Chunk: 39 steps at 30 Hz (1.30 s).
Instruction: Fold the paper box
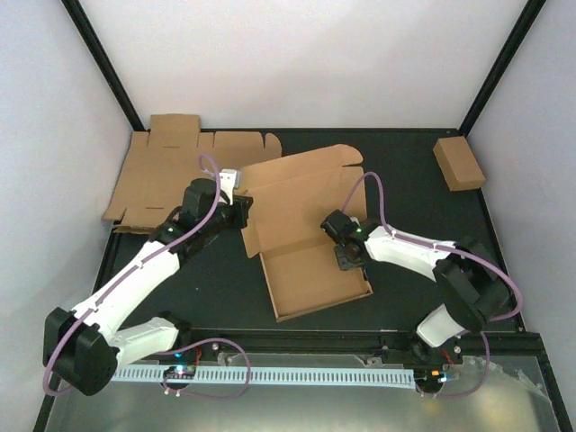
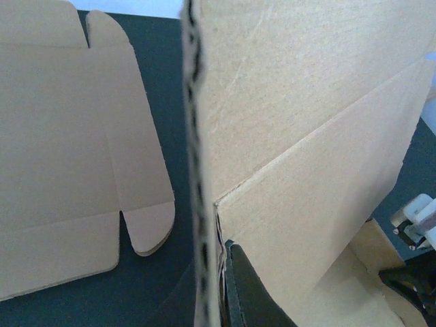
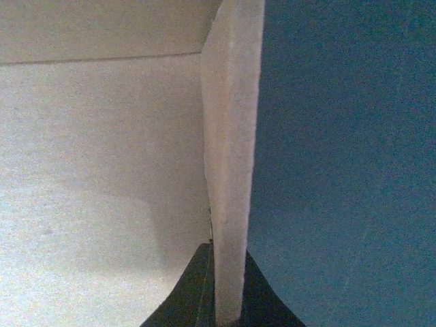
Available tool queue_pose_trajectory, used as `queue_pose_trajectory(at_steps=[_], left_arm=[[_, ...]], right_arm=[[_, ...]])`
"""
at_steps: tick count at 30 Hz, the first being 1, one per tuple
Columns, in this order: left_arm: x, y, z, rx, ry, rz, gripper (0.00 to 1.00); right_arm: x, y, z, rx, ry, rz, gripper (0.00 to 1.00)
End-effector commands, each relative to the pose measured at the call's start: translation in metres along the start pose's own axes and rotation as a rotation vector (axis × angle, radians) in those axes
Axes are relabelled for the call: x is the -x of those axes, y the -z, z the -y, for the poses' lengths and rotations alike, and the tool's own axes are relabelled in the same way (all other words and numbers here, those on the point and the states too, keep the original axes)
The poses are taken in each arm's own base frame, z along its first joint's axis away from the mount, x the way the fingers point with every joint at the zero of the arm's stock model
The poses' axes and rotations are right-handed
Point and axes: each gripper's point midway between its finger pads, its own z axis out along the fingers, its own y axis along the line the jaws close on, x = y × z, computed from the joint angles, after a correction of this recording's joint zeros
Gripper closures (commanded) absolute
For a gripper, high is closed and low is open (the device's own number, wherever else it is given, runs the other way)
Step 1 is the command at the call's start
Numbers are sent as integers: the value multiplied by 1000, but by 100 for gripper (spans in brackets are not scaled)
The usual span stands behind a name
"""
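Observation:
The paper box (image 1: 306, 234), brown corrugated cardboard, lies mid-table as a shallow tray with its lid panel stretching toward the back. My left gripper (image 1: 241, 209) is shut on the box's left side flap. In the left wrist view that flap's corrugated edge (image 2: 197, 170) runs upright between the fingers (image 2: 252, 293). My right gripper (image 1: 346, 247) is shut on the box's right wall. From the right wrist, the wall (image 3: 231, 170) stands upright in the right gripper (image 3: 228, 300), with the box floor (image 3: 102, 170) to its left.
A second flat cardboard blank (image 1: 171, 171) lies at the back left, also seen beside the held flap in the left wrist view (image 2: 61, 170). A small closed brown box (image 1: 458, 163) sits at the back right. A dark mat (image 3: 340, 170) covers the table.

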Motion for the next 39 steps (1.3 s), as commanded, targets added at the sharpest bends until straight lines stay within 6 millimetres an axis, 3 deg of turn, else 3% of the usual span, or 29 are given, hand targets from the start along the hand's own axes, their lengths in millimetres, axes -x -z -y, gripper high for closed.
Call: queue_pose_trajectory(at_steps=[1,8,16,17,23,27,35,39], left_arm=[[35,20,9,-9,-34,106,98],[37,22,8,0,-55,113,98],[41,27,11,-12,-116,127,98],[42,27,14,-23,-124,126,98],[41,24,19,-53,-144,111,98],[41,25,21,-61,-145,106,98],[40,29,33,-123,-188,96,98],[36,29,36,-143,-206,77,98]], right_arm=[[6,4,23,-163,-7,42,98],[-4,-6,1,-58,6,-8,65],[-20,-3,-14,75,-4,-39,56],[-23,-3,-14,81,-3,-38,56],[-25,-10,0,-10,1,-35,97],[-21,-7,6,-46,-14,-13,98],[-13,-1,0,-1,-10,19,57],[-1,8,-8,55,3,67,48]])
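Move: My right fingers have the right side wall of the box pinched. Its front right corner is about 5 cm back and 1 cm right of them, and the tray's middle is 13 cm left, 1 back and 3 below. My left hand grips the raised lid's left edge, the lid's middle some 13 cm right, 3 ahead and 5 below. From that hand the right side wall is roughly 27 cm right, 9 back and 20 below. I let the right side wall go with my right fingers, slide back about 2.5 cm along it towards the front corner while sinking 1.5 cm, nip shut again over it, then reopen about halfway, still astride it and easing slightly forward. Meanwhile my left hand keeps its pinch on the lid edge and raises it about 3 cm, its fingers tipping up a little. ##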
